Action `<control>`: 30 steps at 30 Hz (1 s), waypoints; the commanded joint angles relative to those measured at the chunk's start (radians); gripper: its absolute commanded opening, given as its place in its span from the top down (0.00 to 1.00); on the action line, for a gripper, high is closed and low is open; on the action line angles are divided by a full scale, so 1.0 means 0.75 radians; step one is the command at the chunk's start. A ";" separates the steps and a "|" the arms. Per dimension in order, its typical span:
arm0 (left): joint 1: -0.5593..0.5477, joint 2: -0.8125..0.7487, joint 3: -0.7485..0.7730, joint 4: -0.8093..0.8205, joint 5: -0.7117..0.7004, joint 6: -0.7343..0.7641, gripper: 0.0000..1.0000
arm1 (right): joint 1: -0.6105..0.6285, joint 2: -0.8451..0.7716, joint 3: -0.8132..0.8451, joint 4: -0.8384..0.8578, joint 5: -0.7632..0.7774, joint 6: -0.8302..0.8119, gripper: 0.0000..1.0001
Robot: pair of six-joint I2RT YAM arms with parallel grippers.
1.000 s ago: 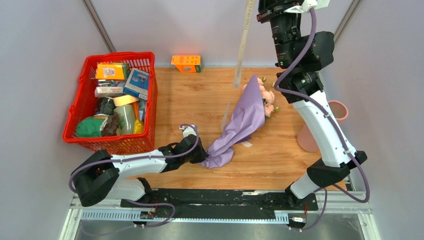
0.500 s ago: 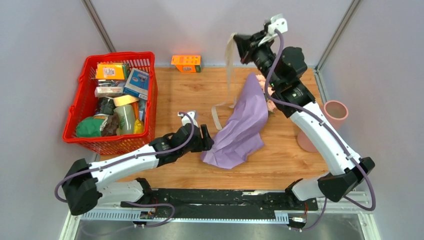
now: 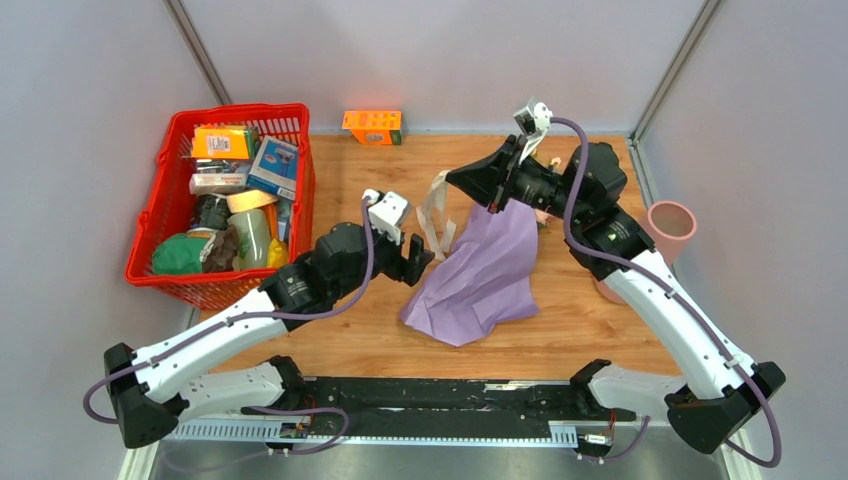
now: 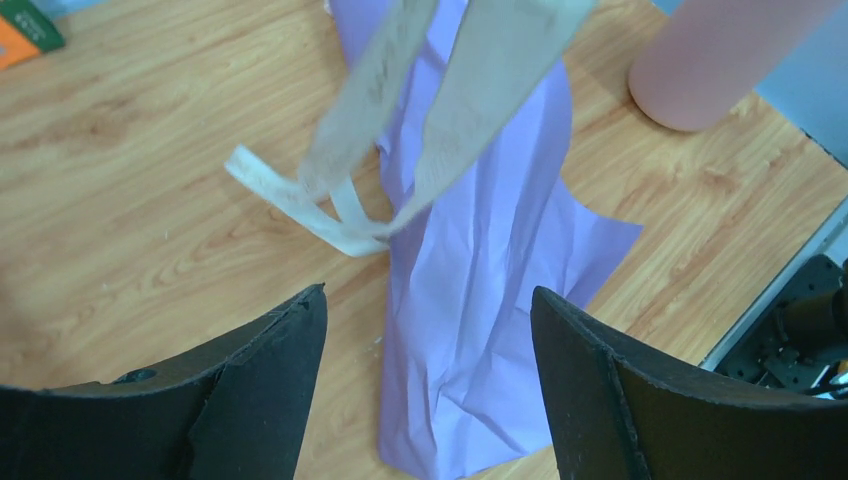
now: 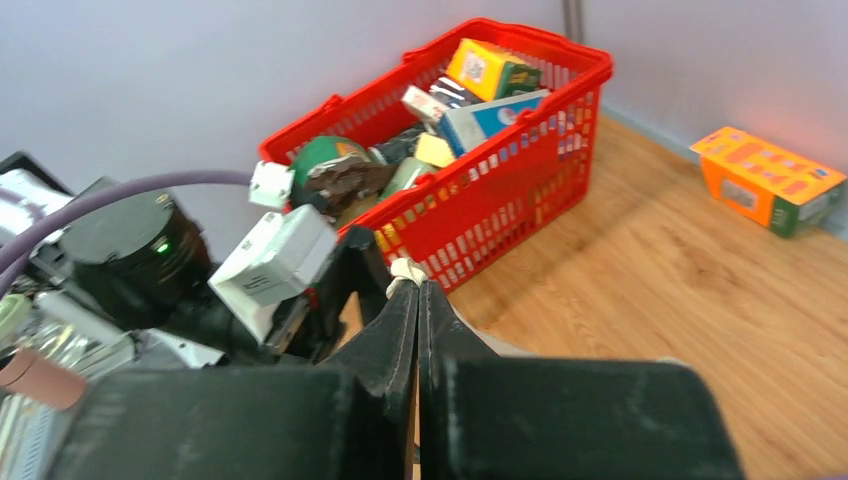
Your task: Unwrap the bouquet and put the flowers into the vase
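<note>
The bouquet's lilac paper lies loosened and spread on the wooden table, also seen in the left wrist view as lilac paper. The flowers are partly hidden under the paper and my right arm. My right gripper hovers over the paper's upper left and is shut on the cream ribbon, whose knot pokes out at the tips of the right gripper. The ribbon dangles in loops. My left gripper stands open just left of the paper, with the left gripper empty above it. The pink vase stands at the right edge.
A red basket full of groceries sits at the left, seen also as the basket in the right wrist view. An orange box lies by the back wall. Grey walls close in the table on three sides.
My left gripper opened, let go of the paper's lower end and rose towards the middle. My right arm swung down and left with the ribbon. The paper fell open wider.
</note>
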 commanded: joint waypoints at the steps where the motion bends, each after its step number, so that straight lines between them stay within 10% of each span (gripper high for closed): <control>1: -0.004 0.071 0.150 -0.018 0.138 0.221 0.18 | 0.008 -0.051 -0.028 0.034 -0.171 0.104 1.00; 10: 0.020 0.212 0.206 0.078 0.151 0.199 0.22 | 0.019 -0.096 -0.054 0.091 -0.269 0.208 1.00; 12: 0.016 0.212 0.171 0.160 0.185 0.189 0.35 | 0.019 -0.113 -0.069 0.100 -0.243 0.219 1.00; 15: 0.020 0.206 0.156 0.219 0.137 0.156 0.88 | 0.019 -0.129 -0.091 0.108 -0.208 0.211 0.99; 16: 0.020 0.202 0.165 0.217 0.126 0.152 1.00 | 0.019 -0.135 -0.101 0.108 -0.186 0.198 0.93; 23: 0.100 0.151 0.316 0.099 0.050 -0.008 1.00 | 0.017 -0.276 -0.326 0.246 0.015 -0.071 0.20; 30: 0.108 0.183 0.579 -0.008 0.148 -0.069 1.00 | 0.019 -0.311 -0.619 0.739 -0.093 -0.245 0.00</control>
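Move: The ribbon, held in the right fingers, hangs about 5 cm ahead of the open left hand, 4 cm to its right, its middle roughly 4 cm above; from the right hand that middle is 1 cm ahead, 2 cm left and some 12 cm below. The purple paper on the table is about 3 cm ahead, 13 cm right and 24 cm below the left hand, the flowers about 24 cm ahead, 28 cm right and 23 cm below it. Right draws the ribbon back 5 cm; left edges rightward, pinches it, rises 10 cm as right releases, sinking. ##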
